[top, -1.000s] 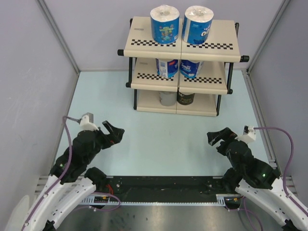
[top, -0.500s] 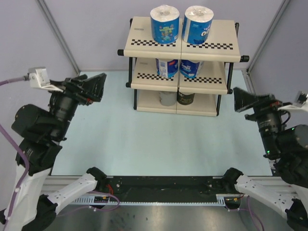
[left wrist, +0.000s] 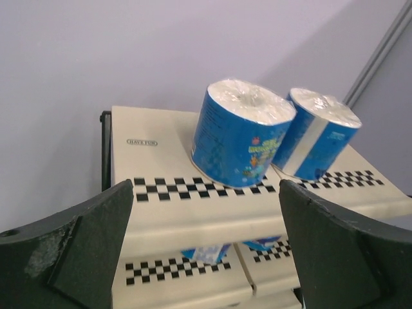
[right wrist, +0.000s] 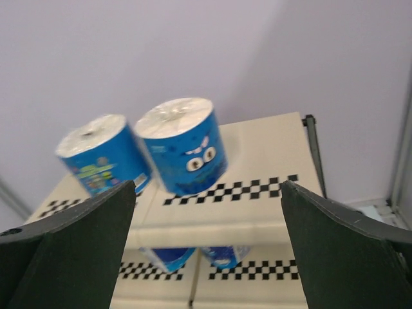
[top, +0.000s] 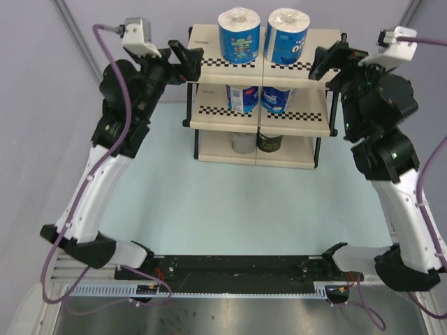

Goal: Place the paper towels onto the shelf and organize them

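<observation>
The shelf (top: 209, 66) stands at the back of the table with paper towels on every tier. Two blue-wrapped rolls (top: 239, 36) (top: 287, 36) stand upright on the top board. Two more blue ones (top: 242, 98) (top: 277, 98) sit on the middle tier. A grey roll (top: 243, 142) and a dark roll (top: 269, 142) are on the bottom. My left gripper (top: 187, 61) is raised at the top board's left end, open and empty. My right gripper (top: 328, 59) is at the right end, also open and empty. Each wrist view looks between wide fingers at the top rolls (left wrist: 241, 141) (right wrist: 183, 147).
Grey enclosure walls (top: 49, 105) close in the table on both sides and behind the shelf. The light blue tabletop (top: 237, 202) lies in front of the shelf. A black rail (top: 230, 269) with the arm bases runs along the near edge.
Both arms have swung up from low over the front of the table to the height of the shelf's top board, one at each end. The rolls have not moved.
</observation>
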Available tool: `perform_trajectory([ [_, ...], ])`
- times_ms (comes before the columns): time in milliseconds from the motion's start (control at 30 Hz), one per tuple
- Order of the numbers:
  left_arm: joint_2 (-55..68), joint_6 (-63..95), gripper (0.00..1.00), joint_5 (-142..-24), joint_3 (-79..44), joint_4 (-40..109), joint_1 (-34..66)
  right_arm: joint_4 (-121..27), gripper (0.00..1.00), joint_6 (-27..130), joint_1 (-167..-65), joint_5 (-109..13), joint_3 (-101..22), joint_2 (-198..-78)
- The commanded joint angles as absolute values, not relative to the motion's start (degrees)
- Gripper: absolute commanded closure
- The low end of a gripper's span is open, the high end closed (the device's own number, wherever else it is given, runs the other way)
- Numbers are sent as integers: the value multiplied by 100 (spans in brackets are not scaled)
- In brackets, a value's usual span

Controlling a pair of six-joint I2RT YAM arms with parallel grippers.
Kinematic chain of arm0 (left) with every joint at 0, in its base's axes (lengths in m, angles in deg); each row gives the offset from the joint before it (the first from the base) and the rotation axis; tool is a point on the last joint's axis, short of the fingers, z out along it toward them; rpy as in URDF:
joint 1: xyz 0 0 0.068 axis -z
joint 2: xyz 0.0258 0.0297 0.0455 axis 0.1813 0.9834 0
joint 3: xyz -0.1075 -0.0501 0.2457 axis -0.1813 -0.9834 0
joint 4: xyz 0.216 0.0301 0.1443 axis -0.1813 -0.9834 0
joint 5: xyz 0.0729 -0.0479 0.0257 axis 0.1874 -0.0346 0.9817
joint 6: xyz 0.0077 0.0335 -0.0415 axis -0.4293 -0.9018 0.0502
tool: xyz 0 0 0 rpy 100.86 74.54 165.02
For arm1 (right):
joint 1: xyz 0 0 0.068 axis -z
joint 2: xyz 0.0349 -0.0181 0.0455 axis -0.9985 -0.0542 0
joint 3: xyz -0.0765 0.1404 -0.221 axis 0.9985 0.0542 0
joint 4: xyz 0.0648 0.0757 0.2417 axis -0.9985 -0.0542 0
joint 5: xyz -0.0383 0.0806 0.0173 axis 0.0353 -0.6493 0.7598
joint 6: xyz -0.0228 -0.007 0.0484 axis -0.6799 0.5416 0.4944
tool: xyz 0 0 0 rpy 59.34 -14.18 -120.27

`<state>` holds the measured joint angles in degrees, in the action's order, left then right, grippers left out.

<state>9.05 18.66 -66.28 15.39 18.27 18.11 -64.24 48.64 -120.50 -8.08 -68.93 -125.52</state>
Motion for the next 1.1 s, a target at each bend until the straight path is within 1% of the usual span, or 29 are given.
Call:
perform_trajectory([
  [0,1598,1856,0,-7217,2274,2525,1531,-6189,0,5053,-10934,-1800,-7369,-13006],
  [67,1960,1839,0,-7331,2809,2517,1417,-6031,0,5299,-10598,-2150,-7352,-13252],
  [100,2371,1839,0,-7375,3029,2482,1381,-5917,0,5369,-10309,-2283,-7360,-13331],
  [133,2549,1839,0,-7402,3449,2456,1294,-5873,0,5535,-10150,-2397,-7386,-13436],
  [267,3349,1944,0,-7428,4260,2464,1065,-5661,0,5721,-9753,-2855,-7527,-13972],
  [300,3464,1979,0,-7602,4453,2473,1021,-5626,0,5748,-9700,-2925,-7605,-14043],
  [467,4009,2225,0,-7587,4481,2745,670,-5486,0,5660,-9665,-3136,-7633,-14307],
  [600,4317,2322,0,-7639,4560,2956,538,-5302,0,5546,-9656,-3207,-7379,-14281],
  [800,4782,2471,0,-7876,4867,3035,537,-5116,0,5493,-9621,-3269,-7053,-14228],
  [1067,4862,2613,0,-8245,4868,3193,643,-4976,0,5502,-9577,-3313,-6710,-14140],
])
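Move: Up at the top shelf with both hands empty, the left hand has the left towel roll about 19 cm ahead, 12 cm to its right and 7 cm lower. The shelf's front left corner is roughly 11 cm ahead, 4 cm left and 14 cm below that hand. From the right hand, the right towel roll lies about 20 cm ahead, 7 cm left and 8 cm down, with the left towel roll some 13 cm farther left, level with it. Reaching in over the top shelf from both ends, the open hands come up outside the pair of rolls. The left goes about 22 cm forward, rising slightly before sinking beside the left roll; the right goes some 16 cm forward while sinking 7 cm, swinging rightward and then partly back, its fingers tipping slightly down beside the right roll. ##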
